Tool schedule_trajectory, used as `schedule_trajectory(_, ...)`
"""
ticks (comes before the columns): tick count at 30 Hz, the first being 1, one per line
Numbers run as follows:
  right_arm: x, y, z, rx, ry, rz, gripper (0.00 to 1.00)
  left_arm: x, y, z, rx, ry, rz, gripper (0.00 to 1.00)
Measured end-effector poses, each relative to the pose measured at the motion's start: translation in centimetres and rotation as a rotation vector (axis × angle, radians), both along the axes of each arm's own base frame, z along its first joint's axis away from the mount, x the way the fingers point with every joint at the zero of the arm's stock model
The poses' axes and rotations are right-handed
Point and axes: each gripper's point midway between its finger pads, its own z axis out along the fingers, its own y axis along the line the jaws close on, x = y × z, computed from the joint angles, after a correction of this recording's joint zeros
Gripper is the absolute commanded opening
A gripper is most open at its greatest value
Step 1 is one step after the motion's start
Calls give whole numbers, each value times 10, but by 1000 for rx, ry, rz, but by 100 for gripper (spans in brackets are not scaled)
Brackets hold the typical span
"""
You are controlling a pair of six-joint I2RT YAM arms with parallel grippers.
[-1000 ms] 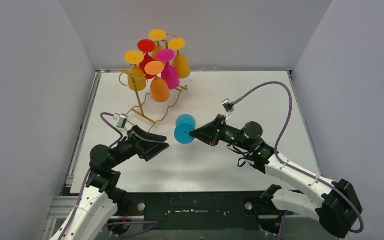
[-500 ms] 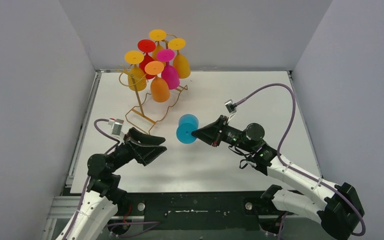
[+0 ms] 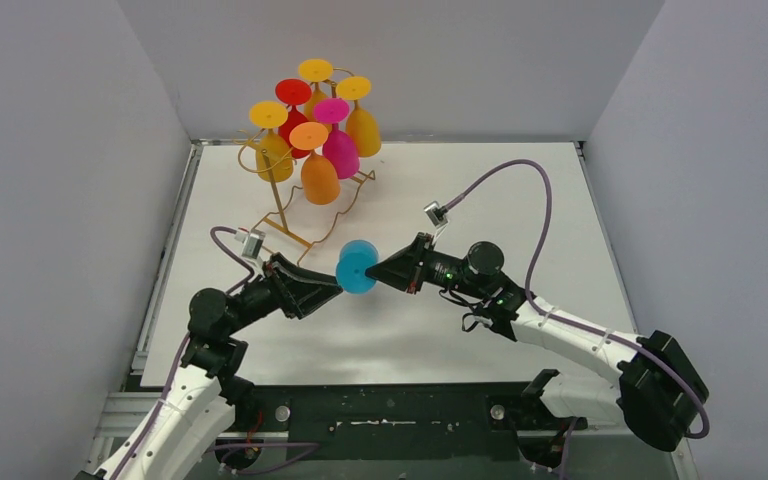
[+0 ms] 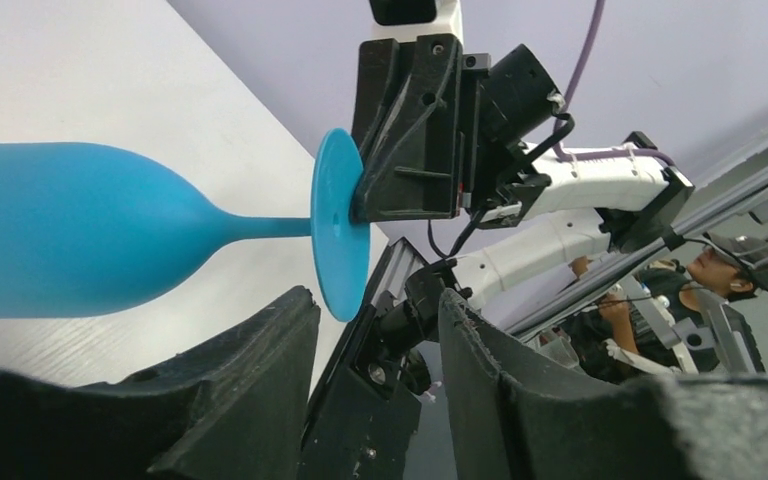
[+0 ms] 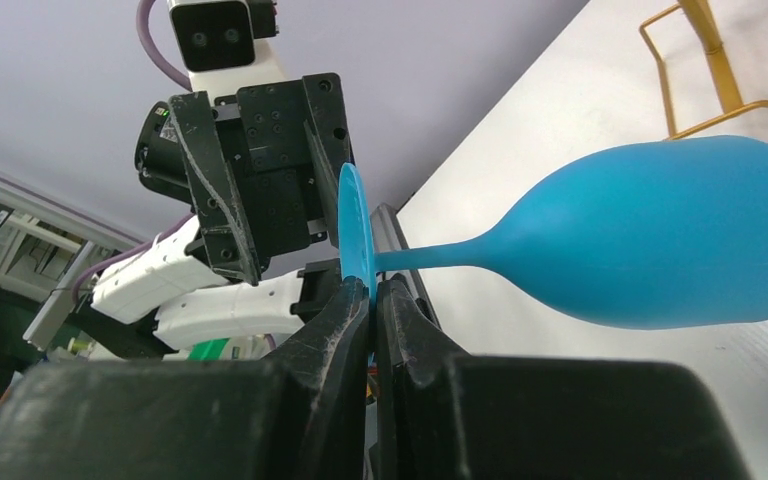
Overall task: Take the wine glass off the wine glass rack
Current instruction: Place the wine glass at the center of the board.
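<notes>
A blue wine glass [image 3: 358, 266] hangs upside down above the table, off the gold wine glass rack [image 3: 282, 222]. My right gripper [image 3: 373, 274] is shut on the rim of its round foot [image 5: 356, 228], and the bowl [image 5: 660, 235] points down toward the table. My left gripper [image 4: 375, 297] is open with a gap between its fingers. The near edge of the foot [image 4: 341, 240] sits just beyond its left fingertip, and nothing is between the jaws. In the top view the left gripper [image 3: 334, 287] nearly meets the right one at the foot.
Several glasses, yellow, red, orange [image 3: 318, 172] and pink [image 3: 339, 150], hang bowl-down on the rack at the back left. White walls close in the table [image 3: 480, 200] on three sides. A purple cable [image 3: 520, 180] arcs over the right arm.
The right arm carried the blue glass left toward the left arm. The left gripper came up to the glass's foot, and its jaws narrowed.
</notes>
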Motion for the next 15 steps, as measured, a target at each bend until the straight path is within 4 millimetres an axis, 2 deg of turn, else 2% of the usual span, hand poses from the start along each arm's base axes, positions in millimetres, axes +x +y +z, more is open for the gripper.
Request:
schedule_trajectory(5, -7, 11, 7, 25, -24, 44, 0, -7, -3, 4, -14, -8, -38, 33)
schedule_trajectory(11, -16, 25, 11, 41, -44, 95, 0, -9, -8, 0, -14, 25, -74, 15)
schedule_trajectory(15, -19, 26, 12, 46, -50, 109, 0, -12, -8, -4, -26, 41, -81, 14)
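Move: The blue wine glass hangs foot up from the right fingers, its foot's middle about 2 cm to the right hand's left and level with it. From the half-open left fingers the glass foot lies some 3 cm ahead, 4 cm to the right and 1 cm lower; those left fingers are about 6 cm left of, 3 cm back from and 1 cm above the right hand. On the rack, the orange glass is roughly 24 cm ahead of the left hand, 4 cm left and 8 cm lower. The left fingers close around the rim of the glass foot, from about half open to nearly shut, while the right hand keeps its pinch on the opposite side and brings the foot in between them. The right hand carries it about 3 cm left and back, rising 1 cm and turning slightly counter-clockwise; the left eases back and right by just over 1 cm. ##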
